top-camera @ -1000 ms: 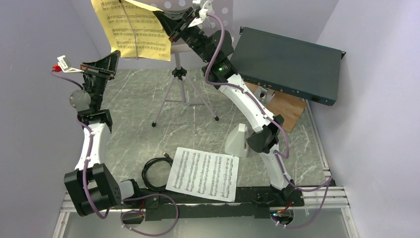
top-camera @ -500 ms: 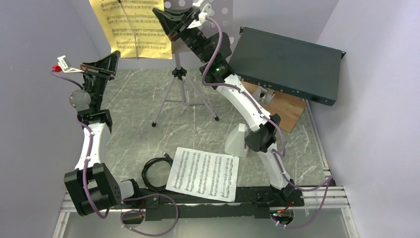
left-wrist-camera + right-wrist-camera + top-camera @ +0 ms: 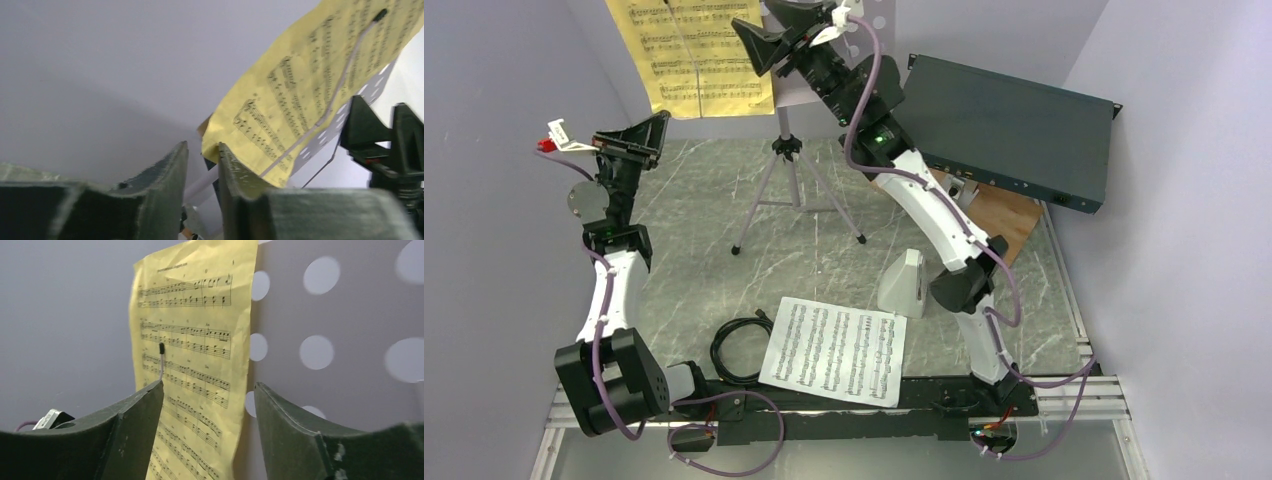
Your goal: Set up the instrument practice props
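Note:
The yellow sheet-music page hangs flat on the pale grey perforated music stand under a thin wire arm; the silver tripod stands on the table. My right gripper is open and empty just in front of the page's right edge, its jaws on either side of that edge, not touching. My left gripper is raised left of the stand and below the page, its jaws a narrow gap apart and empty. The white page lies flat at the near edge. The white metronome stands behind it.
A coiled black cable lies left of the white page. A large dark-green metal box rests tilted at the back right over a wooden board. Purple walls close in at the left, back and right.
The yellow page's folded upper right corner now lies flat on the stand. My right gripper has risen slightly beside the page. My left gripper has shifted a little to the right.

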### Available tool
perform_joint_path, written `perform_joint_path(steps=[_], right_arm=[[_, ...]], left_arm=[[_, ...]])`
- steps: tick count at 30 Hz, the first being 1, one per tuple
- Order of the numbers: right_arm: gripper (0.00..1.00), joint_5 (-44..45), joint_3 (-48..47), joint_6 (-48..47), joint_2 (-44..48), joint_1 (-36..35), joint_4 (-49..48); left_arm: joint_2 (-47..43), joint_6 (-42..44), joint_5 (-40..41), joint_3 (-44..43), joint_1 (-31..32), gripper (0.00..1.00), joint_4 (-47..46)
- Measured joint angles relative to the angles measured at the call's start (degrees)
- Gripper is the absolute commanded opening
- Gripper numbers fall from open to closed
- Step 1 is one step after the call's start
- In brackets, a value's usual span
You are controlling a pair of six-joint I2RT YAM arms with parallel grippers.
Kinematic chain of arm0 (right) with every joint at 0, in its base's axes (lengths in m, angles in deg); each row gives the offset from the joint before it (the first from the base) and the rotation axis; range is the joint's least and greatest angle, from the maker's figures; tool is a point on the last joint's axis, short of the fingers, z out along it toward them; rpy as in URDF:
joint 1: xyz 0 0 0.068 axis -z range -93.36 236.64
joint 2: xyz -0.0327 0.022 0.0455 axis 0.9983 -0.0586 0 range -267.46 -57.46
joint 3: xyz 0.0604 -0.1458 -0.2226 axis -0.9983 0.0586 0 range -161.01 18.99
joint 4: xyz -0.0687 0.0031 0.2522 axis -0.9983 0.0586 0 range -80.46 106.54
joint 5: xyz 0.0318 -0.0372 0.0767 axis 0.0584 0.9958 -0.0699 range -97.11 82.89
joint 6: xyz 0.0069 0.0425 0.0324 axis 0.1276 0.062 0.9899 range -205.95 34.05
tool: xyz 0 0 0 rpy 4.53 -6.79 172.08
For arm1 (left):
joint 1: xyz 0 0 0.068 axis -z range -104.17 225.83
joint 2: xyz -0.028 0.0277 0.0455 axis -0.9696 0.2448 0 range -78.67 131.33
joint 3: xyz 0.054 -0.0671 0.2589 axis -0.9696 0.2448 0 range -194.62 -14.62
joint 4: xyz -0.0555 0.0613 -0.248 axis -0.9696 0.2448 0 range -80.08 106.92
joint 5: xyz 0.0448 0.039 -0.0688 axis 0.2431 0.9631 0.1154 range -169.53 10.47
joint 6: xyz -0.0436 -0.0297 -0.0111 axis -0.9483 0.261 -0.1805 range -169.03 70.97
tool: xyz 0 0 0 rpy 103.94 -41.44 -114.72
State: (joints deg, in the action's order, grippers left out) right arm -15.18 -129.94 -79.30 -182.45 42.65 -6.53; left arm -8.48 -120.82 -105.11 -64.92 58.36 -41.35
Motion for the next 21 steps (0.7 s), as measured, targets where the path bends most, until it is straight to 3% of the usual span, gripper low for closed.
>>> perform_joint_path(steps=[3, 8, 14, 21], right_arm=[[0.82, 1.7, 2.5, -0.5, 4.7, 0.0, 5.1], [0.87, 3.1, 7.5, -1.0, 14.3, 0.0, 14.6], [0.89, 4.3, 20.0, -1.9, 26.7, -2.0, 22.1], [0.92, 10.8, 51.8, -4.8, 40.8, -10.9, 24.9]], left_arm=[[-0.6, 0.1, -0.1, 0.6, -0.4, 0.57, 2.2], [-1.8, 0.1, -1.8, 1.0, -1.4, 0.82, 5.6], [-5.3, 3.5, -7.0, 0.0, -2.6, 0.87, 15.7], [-10.7, 19.5, -10.0, -9.3, -2.6, 0.93, 48.4]])
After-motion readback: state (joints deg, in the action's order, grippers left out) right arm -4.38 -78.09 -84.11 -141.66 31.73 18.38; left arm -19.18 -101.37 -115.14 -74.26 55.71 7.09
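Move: The yellow sheet already stands on the music stand, its middle roughly 8 cm ahead and 12 cm left of the right hand, about level with it. The white sheet lies on the table some 30 cm back and 11 cm right of that hand, 60 cm below; the metronome is 17 cm back and 27 cm right, the cable 29 cm back and 6 cm left, both nearly as low. From the left hand the white sheet is 29 cm back, 31 cm right, 44 cm down. The yellow sheet is left on the stand as both empty hands draw off, fingers opening wide. The right sweeps back and right past the stand's lip, rising slightly, then drops fast towards the white sheet, about 20 cm overall, tipping down some 35 degrees. The left backs down about 6 cm from the sheet's lower left corner, also tipping down. ##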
